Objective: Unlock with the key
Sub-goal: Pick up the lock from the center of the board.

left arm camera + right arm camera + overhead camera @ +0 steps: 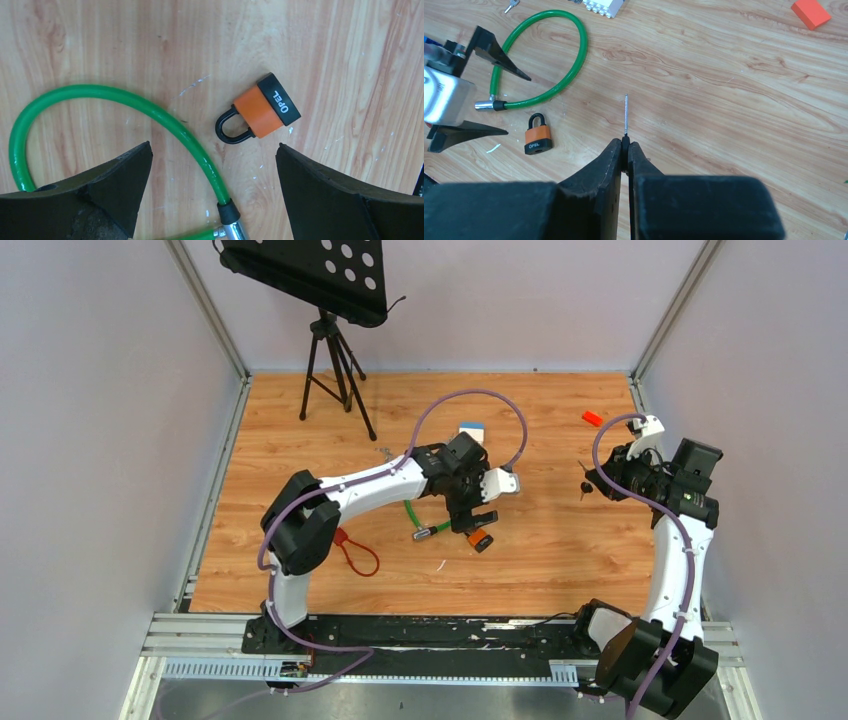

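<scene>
An orange padlock (260, 111) with a black shackle and a black base marked OPEL lies flat on the wooden table (560, 560). My left gripper (214, 146) hovers just over it, open and empty, with the padlock a little beyond the right fingertip. A green cable lock (150, 112) curls under the left fingertip. In the top view the padlock (481, 540) lies at the left gripper's (472, 523) tip. My right gripper (625, 142) is shut on the key (626, 115), whose thin blade sticks out forward. It is held above the table, well to the right of the padlock (538, 136).
A black tripod stand (335, 360) stands at the back left. A red cord loop (358, 552) lies by the left arm. A white and blue block (472, 429) and an orange block (592, 418) sit farther back. A small loose key (511, 5) lies beyond the cable.
</scene>
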Robot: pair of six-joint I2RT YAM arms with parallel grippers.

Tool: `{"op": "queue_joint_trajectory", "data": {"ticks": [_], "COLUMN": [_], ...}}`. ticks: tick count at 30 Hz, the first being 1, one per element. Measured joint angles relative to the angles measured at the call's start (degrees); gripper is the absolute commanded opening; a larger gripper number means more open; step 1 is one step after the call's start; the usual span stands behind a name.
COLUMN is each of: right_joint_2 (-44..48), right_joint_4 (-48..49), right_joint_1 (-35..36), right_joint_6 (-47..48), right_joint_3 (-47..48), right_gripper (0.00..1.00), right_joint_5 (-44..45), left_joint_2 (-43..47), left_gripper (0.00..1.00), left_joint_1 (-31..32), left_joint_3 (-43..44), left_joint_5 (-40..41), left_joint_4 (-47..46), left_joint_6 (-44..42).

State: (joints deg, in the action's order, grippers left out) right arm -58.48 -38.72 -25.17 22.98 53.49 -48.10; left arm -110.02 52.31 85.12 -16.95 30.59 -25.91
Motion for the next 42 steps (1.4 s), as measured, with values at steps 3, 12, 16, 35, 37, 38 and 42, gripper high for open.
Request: {"op": "queue_joint_trajectory", "data": {"ticks": [3,12,16,35,37,38,42], "right_joint_2": [0.00,0.00,0.00,0.00,0.00,0.00,0.00], "right_joint_4": [0.00,0.00,0.00,0.00,0.02,0.02,0.00], "right_joint_1": [0.00,0.00,0.00,0.00,0.00,0.00,0.00], "right_joint_6": [0.00,0.02,0.02,0.02,0.02,0.02,0.02], "right_joint_3": [0.00,0.00,0.00,0.00,0.00,0.00,0.00], "right_gripper": [0.00,0.00,0.00,0.00,0.00,0.00,0.00], "right_joint_5": [0.00,0.02,0.04,0.72,0.90,0.94,1.07], "left_joint_2": [-1.97,-3.91,-5.53,-14.95,-15.15,-15.15,-15.43], "left_gripper": [1.00,0.97,0.96,0.79,0.77,0.76,0.72], "left_joint_1": [0.04,2.34,4.31,6.34,6.38,6.40,6.56], "left_joint_3": [2.16,2.62,3.74,14.73,15.15,15.30,16.00], "left_joint_5": [-2.16,-1.05,-0.02,0.04,-0.15,-0.31,-0.76], "left_joint_4": [3.52,10.16,12.04,19.28,20.06,20.41,21.29], "left_joint_6": [-2.97,-20.15,-25.77,-35.87,-36.39,-36.63,-37.51]}}
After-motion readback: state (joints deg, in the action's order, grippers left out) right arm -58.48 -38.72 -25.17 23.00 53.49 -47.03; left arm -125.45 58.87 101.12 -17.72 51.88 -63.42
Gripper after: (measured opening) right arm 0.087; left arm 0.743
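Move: The left hand hangs empty and wide open near the lock, whose middle lies about 4 cm back, 2 cm to the right and some 7 cm below. The green cable's metal end is some 10 cm left of the lock and about 1 cm farther out; a small white scrap lies about 7 cm left of it and 5 cm nearer the base. From the right hand, the lock is some 20 cm left, 6 cm back and 19 cm lower. Down and back towards the lock goes the left hand, sinking about 5 cm in all with a short, slight rise midway, and drawing back some 3 cm. The wrist swings nearly 40 degrees clockwise, lining the gripper up with the lock's body, and tips the fingers steeper; they narrow by about a quarter as they come down around it, with no contact to be seen. The right hand holds the keys in place. ##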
